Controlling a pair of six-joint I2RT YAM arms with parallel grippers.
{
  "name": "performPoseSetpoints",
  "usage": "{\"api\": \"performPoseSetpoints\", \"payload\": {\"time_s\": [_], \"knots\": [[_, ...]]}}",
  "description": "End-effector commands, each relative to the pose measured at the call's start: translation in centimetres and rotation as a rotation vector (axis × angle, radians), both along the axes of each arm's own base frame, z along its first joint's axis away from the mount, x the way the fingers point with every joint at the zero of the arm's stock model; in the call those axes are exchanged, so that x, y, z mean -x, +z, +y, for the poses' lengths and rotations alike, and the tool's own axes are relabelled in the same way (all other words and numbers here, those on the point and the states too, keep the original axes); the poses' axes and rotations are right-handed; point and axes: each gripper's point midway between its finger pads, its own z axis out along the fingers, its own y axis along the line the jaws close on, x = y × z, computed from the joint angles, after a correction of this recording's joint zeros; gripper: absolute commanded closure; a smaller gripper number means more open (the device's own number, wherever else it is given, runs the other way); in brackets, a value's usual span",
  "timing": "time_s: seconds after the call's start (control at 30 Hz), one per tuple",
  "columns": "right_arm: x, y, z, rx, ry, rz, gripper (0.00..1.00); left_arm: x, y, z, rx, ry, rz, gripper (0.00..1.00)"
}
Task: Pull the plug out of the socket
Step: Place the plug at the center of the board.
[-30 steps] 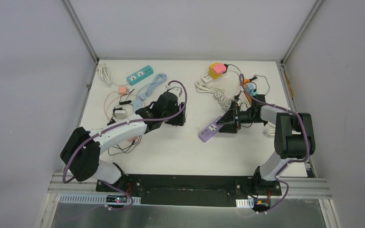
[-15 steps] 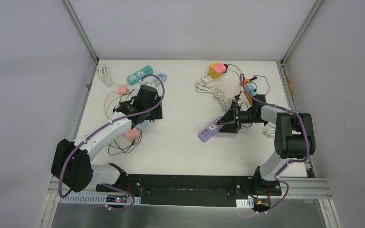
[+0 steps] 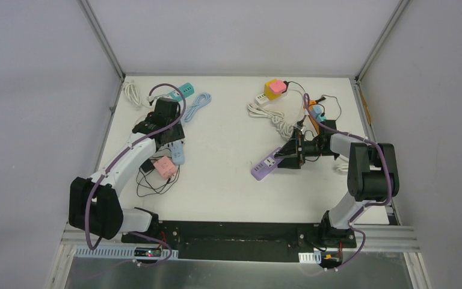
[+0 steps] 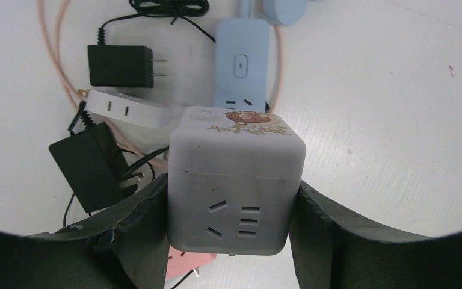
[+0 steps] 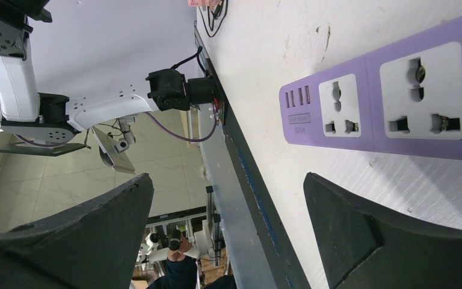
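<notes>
My left gripper (image 4: pixel 233 238) is shut on a pale grey cube socket (image 4: pixel 236 180) with a small picture on its top; its fingers (image 4: pixel 135 232) press both sides. The cube's near face shows empty slots and no plug. Below it lie a light blue power strip (image 4: pixel 242 66), two black plug adapters (image 4: pixel 120 65) (image 4: pixel 90 165) and a white adapter (image 4: pixel 126 108). In the top view the left gripper (image 3: pixel 169 127) hangs over the far-left clutter. My right gripper (image 5: pixel 227 177) stands open on its side beside a purple power strip (image 5: pixel 397 102), whose sockets are empty.
A pink cube socket (image 3: pixel 164 167) with thin cables lies near the left arm. A teal strip (image 3: pixel 184 90), a light blue cable (image 3: pixel 198 103), a yellow-pink cube (image 3: pixel 275 88) and white cord (image 3: pixel 271 114) sit at the back. The purple strip (image 3: pixel 266 164) lies mid-right.
The left arm has swung left and toward the back, from mid-table to over the adapters and the blue strip. The right arm has not moved.
</notes>
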Motion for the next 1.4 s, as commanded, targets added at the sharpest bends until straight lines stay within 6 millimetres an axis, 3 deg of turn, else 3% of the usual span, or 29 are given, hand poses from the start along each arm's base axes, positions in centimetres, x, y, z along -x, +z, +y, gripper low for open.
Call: {"api": "performPoseSetpoints", "payload": {"time_s": [0.0, 0.53, 0.87, 1.03, 1.1, 1.2, 1.37], "knots": [[-0.9, 1.8, -0.1, -0.025, 0.007, -0.099, 0.0, -2.0, 1.6, 2.7, -0.009, 0.133, -0.041, 1.0], [-0.8, 1.9, -0.1, -0.032, 0.01, -0.104, 0.0, -7.2, -0.6, 7.2, 0.0, 0.236, 0.07, 1.0], [-0.7, 1.9, 0.0, -0.038, 0.012, -0.103, 0.0, -8.9, -4.4, 8.5, 0.015, 0.224, 0.25, 1.0], [-0.7, 1.9, 0.0, -0.04, 0.013, -0.104, 0.0, -9.3, -6.2, 8.1, 0.058, 0.184, 0.333, 1.0], [-0.7, 1.9, 0.0, -0.04, 0.013, -0.103, 0.0, -9.2, -6.9, 8.5, 0.083, 0.174, 0.36, 0.91], [-0.7, 1.9, 0.0, -0.041, 0.013, -0.104, 0.0, -9.0, -7.3, 8.6, 0.115, 0.141, 0.377, 0.71], [-0.7, 1.9, 0.0, -0.044, 0.014, -0.103, 0.0, -8.7, -6.3, 9.5, 0.061, 0.122, 0.369, 0.41]]}}
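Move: Ahead and to the left of the left hand, which already holds the white cube plug, its place is the clear patch about 8 cm farther out, 8 cm to the left and 8 cm down. From the hand, the blue power strip lies some 3 cm ahead and 1 cm left, the white plug 3 cm ahead and 11 cm left, and the pink cube 6 cm back and 6 cm left, all roughly 10 cm below. From the idle right hand the patch is some 53 cm left, 12 cm ahead and 7 cm below. Carrying the white cube plug on forward and left, the left hand swings past the blue strip about 8 cm each way, first almost level, then sinks some 8 cm in all towards the patch left of the strip's far end. The wrist tips the fingers some 20 degrees more steeply down and turns slightly counter-clockwise; it slows to a stop low down with the fingers keeping their grip. ##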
